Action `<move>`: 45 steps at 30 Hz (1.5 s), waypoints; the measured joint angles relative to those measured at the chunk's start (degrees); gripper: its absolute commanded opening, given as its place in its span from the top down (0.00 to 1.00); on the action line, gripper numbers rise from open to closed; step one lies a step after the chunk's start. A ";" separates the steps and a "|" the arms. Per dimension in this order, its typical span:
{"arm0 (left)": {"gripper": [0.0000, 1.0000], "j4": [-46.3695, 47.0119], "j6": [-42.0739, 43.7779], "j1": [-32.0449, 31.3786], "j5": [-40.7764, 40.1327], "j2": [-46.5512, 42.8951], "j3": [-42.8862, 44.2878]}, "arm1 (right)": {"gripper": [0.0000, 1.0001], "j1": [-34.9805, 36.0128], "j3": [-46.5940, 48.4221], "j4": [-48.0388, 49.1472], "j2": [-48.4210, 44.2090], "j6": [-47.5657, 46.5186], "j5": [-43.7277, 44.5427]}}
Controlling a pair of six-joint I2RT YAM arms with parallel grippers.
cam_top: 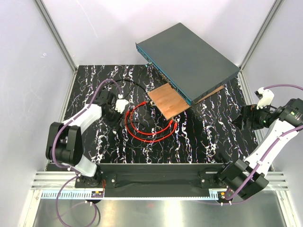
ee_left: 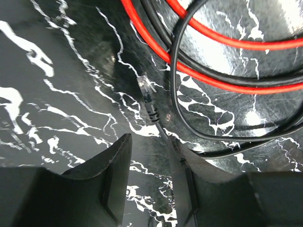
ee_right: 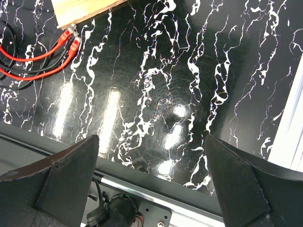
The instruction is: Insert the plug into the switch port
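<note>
The dark-grey switch (cam_top: 189, 59) lies at the back right, its teal front face (cam_top: 163, 74) with the port row turned toward the mat. The red cable (cam_top: 147, 132) lies coiled mid-mat. Two red plug ends (cam_top: 175, 124) lie by the wooden board's near corner and also show in the right wrist view (ee_right: 70, 41). Another red end (cam_top: 144, 103) lies near the left gripper (cam_top: 117, 109). That gripper (ee_left: 151, 142) is open, low over the mat, with a thin black cable's clear plug (ee_left: 147, 90) just ahead of its fingers. The right gripper (ee_right: 151, 142) is wide open and empty at the right (cam_top: 242, 118).
A brown wooden board (cam_top: 168, 101) lies partly under the switch's front edge. A thin black cable (ee_left: 199, 66) loops through the red coils. White walls enclose the mat, and a metal rail (ee_right: 156, 189) runs along its near edge.
</note>
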 measured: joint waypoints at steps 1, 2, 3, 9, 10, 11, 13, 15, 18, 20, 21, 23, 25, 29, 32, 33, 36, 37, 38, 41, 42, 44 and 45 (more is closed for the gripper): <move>0.58 0.00 0.20 -0.09 0.00 0.68 0.00 | 0.00 0.00 0.00 0.00 0.15 0.00 0.00; 0.58 0.00 0.35 -0.09 0.00 1.40 0.00 | 0.00 0.00 0.07 0.02 0.33 0.00 0.00; 0.58 0.04 0.37 -0.09 -0.09 2.16 0.00 | 0.00 0.00 0.11 0.04 0.42 0.00 -0.02; 0.57 0.42 0.33 -0.13 -0.52 5.53 -0.07 | 0.00 0.00 0.42 0.00 0.74 0.00 -0.02; 0.57 0.57 0.31 -0.22 -0.52 5.86 -0.07 | 0.00 0.00 0.44 0.02 0.87 0.02 -0.02; 0.57 0.76 0.26 -0.35 -0.57 6.16 -0.07 | 0.00 0.00 0.46 0.00 1.01 0.02 -0.02; 0.60 1.18 0.04 -0.76 -0.92 6.71 -0.09 | 0.00 0.00 0.57 0.00 1.38 0.02 -0.04; 0.63 2.10 -0.66 -1.55 -1.68 7.28 -0.28 | 0.00 0.00 0.74 0.00 1.70 0.04 -0.07; 0.74 3.39 -1.92 -2.91 -4.55 7.30 -0.66 | 0.00 0.00 0.87 0.02 1.88 0.04 -0.09; 0.84 4.20 -2.73 -3.37 -6.40 7.26 -0.85 | 0.00 0.00 1.07 -0.02 1.88 0.04 -0.07; 0.88 4.37 -3.43 -3.48 -7.08 7.19 -0.87 | 0.00 0.00 1.18 0.02 1.88 0.04 -0.09; 0.97 4.46 -4.04 -3.50 -8.31 6.86 -0.87 | 0.00 0.00 1.31 0.00 1.88 0.04 -0.09; 1.00 3.48 -4.70 -3.41 -9.33 5.86 -0.79 | 0.00 0.00 1.55 0.00 1.88 0.02 -0.11; 1.00 -3.80 -5.42 -3.37 -10.29 -0.96 3.91 | 0.00 0.00 3.08 -0.02 1.84 0.02 -0.50; 1.00 -7.78 -5.70 -3.37 -10.71 -6.03 12.50 | 0.00 0.00 4.50 0.00 1.75 -0.02 -0.98; 1.00 -8.57 -5.73 -3.37 -10.93 -7.61 15.91 | 0.00 0.00 4.94 -0.02 1.68 -0.02 -1.18; 1.00 -10.54 -5.88 -3.37 -11.21 -11.32 24.46 | 0.00 0.00 5.99 0.00 1.42 -0.26 -1.99; 1.00 -11.21 -5.95 -3.37 -11.23 -12.41 26.82 | 0.00 0.00 6.34 0.00 1.29 -0.39 -2.16; 1.00 -12.11 -6.16 -3.37 -11.23 -13.31 28.98 | 0.00 0.00 6.64 -0.02 1.20 -0.46 -2.21; 1.00 -15.32 -6.78 -3.56 -10.99 -14.29 35.12 | 0.00 0.00 7.78 -0.07 1.16 -0.55 -2.82; 1.00 -16.44 -6.99 -3.61 -10.82 -14.27 37.35 | 0.00 0.00 8.33 -0.09 1.16 -0.59 -3.23; 1.00 -17.94 -7.52 -3.93 -10.25 -14.34 41.20 | 0.00 0.00 9.88 -0.24 1.18 -0.63 -3.72; 1.00 -18.58 -7.87 -4.15 -9.90 -14.43 42.93 | 0.00 0.00 10.84 -0.26 1.18 -0.63 -4.04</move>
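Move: The plug lies on the table almost under the left hand, about 2 cm ahead and 4 cm below, its cable running back under the fingers. The middle of the red cable coil is about 20 cm to this hand's right and 3 cm ahead, and the wooden board is some 30 cm right and 15 cm ahead. From the right hand the plug is roughly 58 cm left, 9 cm ahead and 23 cm lower. Left hand sinks, pinches the plug's boot, lifts about 34 cm, tipping its fingers forward; right hand rises 6 cm. ##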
